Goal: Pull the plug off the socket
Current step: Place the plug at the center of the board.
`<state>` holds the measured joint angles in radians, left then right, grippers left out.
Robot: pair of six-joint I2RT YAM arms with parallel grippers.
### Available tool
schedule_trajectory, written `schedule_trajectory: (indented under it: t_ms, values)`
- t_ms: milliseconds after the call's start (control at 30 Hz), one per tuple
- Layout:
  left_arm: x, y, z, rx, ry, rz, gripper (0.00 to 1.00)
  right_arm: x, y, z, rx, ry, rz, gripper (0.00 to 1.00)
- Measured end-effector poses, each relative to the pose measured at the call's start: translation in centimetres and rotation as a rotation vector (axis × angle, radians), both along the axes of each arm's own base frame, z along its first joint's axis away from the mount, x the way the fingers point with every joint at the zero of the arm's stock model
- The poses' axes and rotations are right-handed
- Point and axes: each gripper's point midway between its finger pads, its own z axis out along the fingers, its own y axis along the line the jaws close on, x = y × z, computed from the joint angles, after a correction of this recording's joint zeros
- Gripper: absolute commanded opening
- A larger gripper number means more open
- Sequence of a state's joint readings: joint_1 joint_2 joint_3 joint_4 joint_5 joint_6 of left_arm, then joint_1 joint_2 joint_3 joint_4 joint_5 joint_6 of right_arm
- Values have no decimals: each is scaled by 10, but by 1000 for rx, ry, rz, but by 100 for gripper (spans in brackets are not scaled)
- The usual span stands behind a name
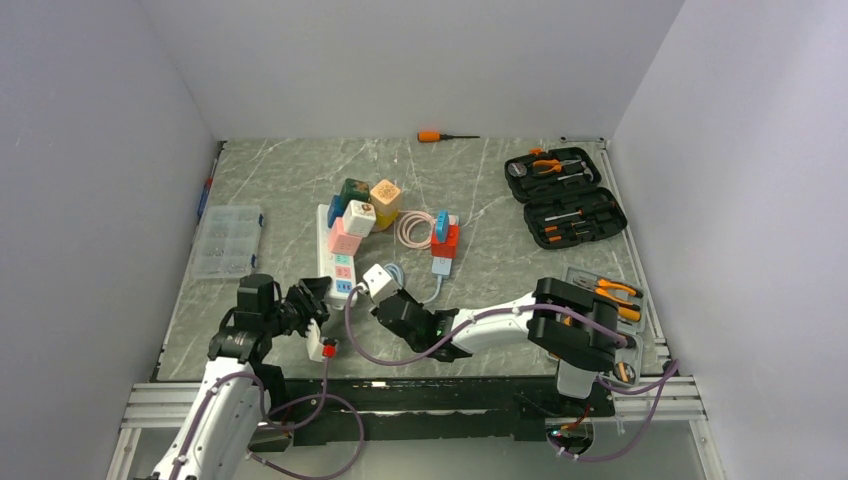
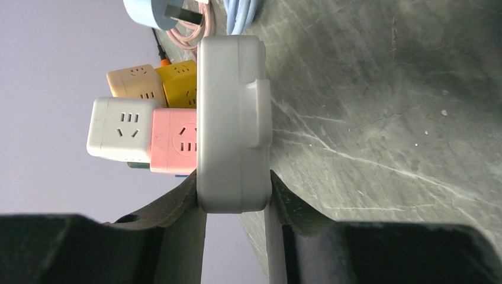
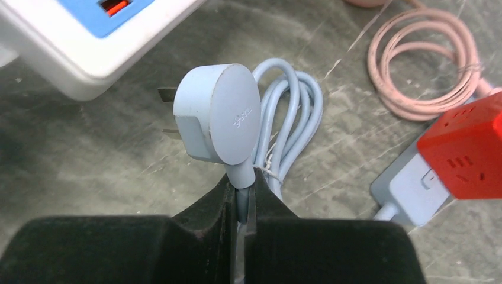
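Note:
The socket (image 1: 338,255) is a long white strip with pastel outlets, lying lengthwise left of the table's middle. My left gripper (image 1: 312,303) clamps its near end; in the left wrist view the white body (image 2: 234,118) sits squeezed between both fingers (image 2: 174,204). The plug (image 3: 220,113) is a round light-blue disc with bare prongs pointing at the socket's corner (image 3: 89,41), a short gap between them. My right gripper (image 3: 244,198) is shut on the plug's neck. From above, the plug (image 1: 377,281) sits just right of the strip's near end, at my right gripper (image 1: 388,297).
Pink, white, yellow and tan cube adapters (image 1: 358,212) crowd the strip's far end. A pink coiled cable (image 1: 415,228), a red cube (image 1: 446,240) and the plug's bundled blue cord (image 3: 293,127) lie to the right. An open tool case (image 1: 565,195), a parts box (image 1: 228,240), and a screwdriver (image 1: 440,136) ring the table.

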<state>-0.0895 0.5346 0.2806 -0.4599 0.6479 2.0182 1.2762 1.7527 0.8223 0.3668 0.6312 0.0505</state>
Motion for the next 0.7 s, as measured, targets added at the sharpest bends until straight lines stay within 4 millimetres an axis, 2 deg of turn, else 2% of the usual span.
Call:
schedule_trajectory:
  t_ms: [100, 133, 300, 333, 400, 500, 567, 700]
  values:
    - [3, 0, -2, -4, -1, 7, 40, -10, 1, -4, 5, 46, 16, 29]
    - [4, 0, -2, -6, 1, 11, 42, -14, 1, -6, 5, 71, 26, 32]
    - [0, 6, -17, 1, 58, 50, 48, -26, -5, -14, -13, 147, 44, 35]
    - [-1, 8, -21, 8, 70, 56, 54, -28, -6, -15, -16, 158, 44, 35]
    - [-3, 11, -27, 20, 95, 73, 60, -30, -8, -16, -18, 171, 42, 37]
    - [-16, 21, -52, 55, 202, 117, 69, -34, -10, -17, -19, 197, 40, 41]
    - [-23, 24, -62, 71, 247, 125, 74, -36, -13, -18, -23, 208, 38, 46]
    - [-29, 29, -70, 107, 281, 133, 76, -38, -18, -14, -24, 217, 34, 54]
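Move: The right hand holds the blue plug by its neck; the bare patch of table it is bound for lies some 8 cm back, 3 cm left and 6 cm below. The blue cable coil is about 2 cm ahead, 1 cm right, the socket's near end 9 cm left and 1 cm ahead, the grey adapter 5 cm ahead, 11 cm right. The left hand grips that socket end; its resting place is about 3 cm back, 3 cm left and 8 cm down. Both hands let go. The right fingers open off the plug's neck at once as the hand draws back about 4 cm, easing down and right, its fingertips tipping some 10 degrees down. The left hand brings the socket end down towards the table, opening its fingers as it sinks about 7 cm, back and left too, tipping down some 15 degrees. ##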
